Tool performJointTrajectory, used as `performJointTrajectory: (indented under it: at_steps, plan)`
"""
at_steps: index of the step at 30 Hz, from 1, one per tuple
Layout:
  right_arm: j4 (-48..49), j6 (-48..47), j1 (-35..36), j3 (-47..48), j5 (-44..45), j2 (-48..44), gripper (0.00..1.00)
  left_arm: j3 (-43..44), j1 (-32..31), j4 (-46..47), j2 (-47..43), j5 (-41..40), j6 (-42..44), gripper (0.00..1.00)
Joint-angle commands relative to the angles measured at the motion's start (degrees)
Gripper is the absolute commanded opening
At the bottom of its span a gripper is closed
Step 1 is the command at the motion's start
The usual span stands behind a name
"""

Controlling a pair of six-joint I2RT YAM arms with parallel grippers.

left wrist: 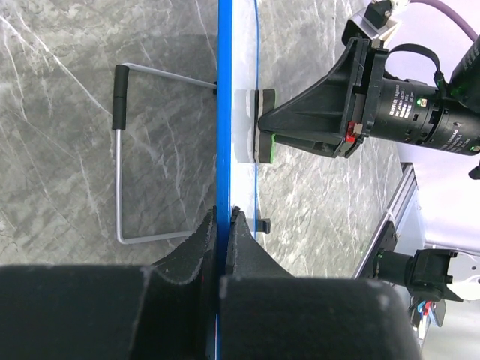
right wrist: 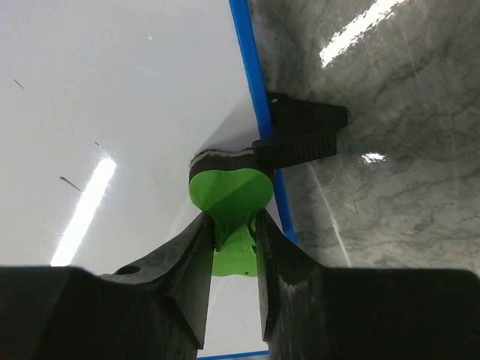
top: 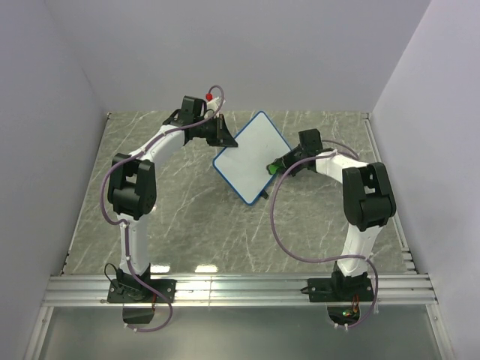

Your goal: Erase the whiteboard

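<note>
The whiteboard (top: 244,159), white with a blue frame, stands tilted in the middle of the table, turned like a diamond in the top view. My left gripper (top: 223,135) is shut on its upper left edge; in the left wrist view both fingers (left wrist: 244,232) clamp the blue frame (left wrist: 224,112). My right gripper (top: 276,168) is shut on the green eraser (right wrist: 229,193), whose dark pad is pressed on the white face (right wrist: 120,90) near the right blue edge (right wrist: 255,82). A few faint dark marks (right wrist: 71,182) remain on the face. The eraser (left wrist: 264,125) also shows against the board from the side.
A wire stand (left wrist: 120,150) folds out behind the board. A black foot (right wrist: 304,131) sticks out at the board's edge. Grey marble tabletop (top: 180,217) lies all round, with white walls on three sides and an aluminium rail (top: 240,289) at the near edge.
</note>
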Motion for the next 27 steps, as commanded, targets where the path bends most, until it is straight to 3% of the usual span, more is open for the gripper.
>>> performJointTrajectory:
  at_steps: [1, 6, 13, 16, 21, 25, 27]
  plan:
    - [-2.81, -1.21, 1.39, 1.38, 2.06, 1.66, 0.0, -0.85, -0.5, -6.14, -0.1, -2.62, 3.63, 0.0]
    - [-5.27, 0.02, 1.13, 14.91, 0.22, 5.7, 0.0, -0.85, -0.59, -6.23, 0.51, -2.18, 3.72, 0.0]
    - [-11.16, 4.67, 1.22, 43.81, -2.07, 19.58, 0.0, -1.38, -2.08, -6.4, 1.21, -3.33, 4.07, 0.0]
    - [-13.53, 5.73, 1.22, 49.9, -2.07, 23.1, 0.0, -0.59, -2.61, -7.1, 1.66, -3.76, 4.24, 0.0]
    - [-8.8, 3.19, -0.27, 39.75, -0.75, 14.36, 0.0, -0.41, -2.44, -7.37, 0.95, -4.99, 4.16, 0.0]
    - [-8.95, -3.22, -3.69, 22.64, 2.93, 1.96, 0.0, 0.12, -2.26, -7.81, 0.34, -5.88, 4.07, 0.01]
    - [-10.89, -7.79, -5.19, 16.99, 7.5, -5.58, 0.0, 0.12, -2.26, -7.9, -0.01, -6.05, 4.24, 0.09]
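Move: The right hand already holds the eraser on the lower edge of the tilted whiteboard. From it, the board's far corner is about 17 cm ahead, 5 cm left and 12 cm up; the right corner is some 7 cm ahead and 4 cm right, at its height. The near black foot is roughly 8 cm back, 4 cm left and 4 cm lower. From the left hand, gripping the upper edge, the board's middle lies about 4 cm back, 5 cm right and 6 cm lower. Forward and up the board's slope, veering a little left, the right hand wipes the eraser some 19 cm towards the far corner, the wrist tipping slightly upward. It then turns back about 9 cm, backward, right and a bit down, the eraser coming clear of the face, fingers still gripping it. The left hand keeps its hold on the upper edge. ##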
